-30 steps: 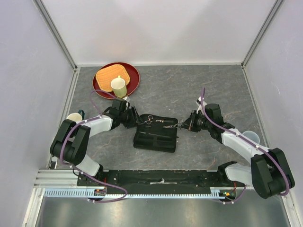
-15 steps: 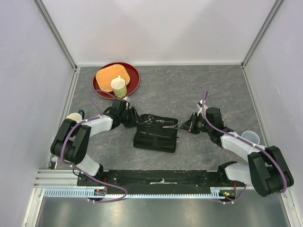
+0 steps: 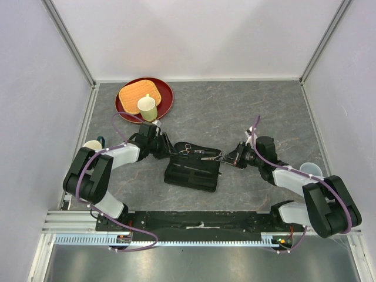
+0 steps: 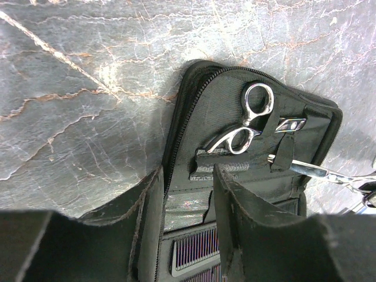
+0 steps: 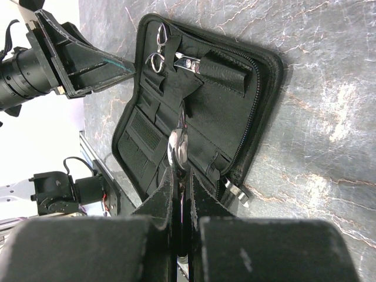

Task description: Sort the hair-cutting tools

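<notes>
A black zip case [image 3: 194,176] lies open between the arms. One pair of silver scissors [image 4: 251,119] [image 3: 184,150] sits strapped at its far left corner. My right gripper [image 5: 183,182] [image 3: 228,157] is shut on the handle of a second pair of scissors [image 5: 178,147] [image 4: 311,170], held edge-up, its blade reaching under a strap inside the case [image 5: 235,106]. My left gripper [image 4: 185,188] [image 3: 166,151] is open, its jaws astride the case's left zip edge. Comb teeth [image 4: 197,255] show in a pocket between those jaws.
A red plate [image 3: 164,101] with a woven mat [image 3: 134,93] and a pale cup [image 3: 147,107] sits at the back left. A mug [image 3: 93,145] stands by the left wall and a clear cup [image 3: 311,170] by the right arm. Walls close three sides.
My right gripper has come slightly nearer and leftward with the scissors, pushing the blade further into the case. My left gripper's jaws have narrowed a little; that arm has stayed put.
</notes>
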{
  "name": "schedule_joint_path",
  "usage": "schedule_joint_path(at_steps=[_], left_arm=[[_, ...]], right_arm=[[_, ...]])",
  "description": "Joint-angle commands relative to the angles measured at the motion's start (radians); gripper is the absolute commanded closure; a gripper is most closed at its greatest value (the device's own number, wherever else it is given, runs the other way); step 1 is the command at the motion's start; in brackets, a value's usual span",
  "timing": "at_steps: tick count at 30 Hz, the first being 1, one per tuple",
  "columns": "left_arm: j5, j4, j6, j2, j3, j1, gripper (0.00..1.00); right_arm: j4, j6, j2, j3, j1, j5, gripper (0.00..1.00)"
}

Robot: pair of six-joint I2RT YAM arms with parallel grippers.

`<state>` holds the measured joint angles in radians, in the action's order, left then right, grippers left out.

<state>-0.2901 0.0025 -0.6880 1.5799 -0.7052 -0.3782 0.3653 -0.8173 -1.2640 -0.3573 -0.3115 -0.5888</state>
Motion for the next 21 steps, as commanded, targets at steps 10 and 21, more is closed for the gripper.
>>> schedule_joint_path(at_steps=[10, 21], left_arm=[[-0.043, 0.031, -0.033, 0.019, 0.007, -0.013, 0.56], [-0.037, 0.027, -0.028, 0.019, 0.004, -0.011, 0.56]], right_arm=[[-0.362, 0.187, 0.052, -0.138, -0.018, 0.165, 0.16], [-0.608, 0.287, -0.005, -0.258, -0.018, 0.395, 0.08]])
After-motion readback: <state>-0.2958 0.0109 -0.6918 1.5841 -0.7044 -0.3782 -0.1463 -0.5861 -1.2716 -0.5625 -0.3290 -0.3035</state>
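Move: Ahead and to the left of the right hand, which holds the scissors by their handles, lies the case strap their blades are already through: about 4 cm farther out, 7 cm left and 4 cm lower. The other scissors' rings are some 8 cm ahead and 13 cm left of that hand, and the zip pull about 2 cm back and 2 cm left. From the left hand, the strap is roughly 10 cm to the right and 1 cm back. Opening its shut fingers wide, the right hand lets go of the scissors' handles, dips slightly, then draws off to the right, away from the strap. It ends about 4 cm to the right and 3 cm lower, its fingers tipped some 20 degrees more steeply down. The left hand stays put, half open at the case's left edge. ##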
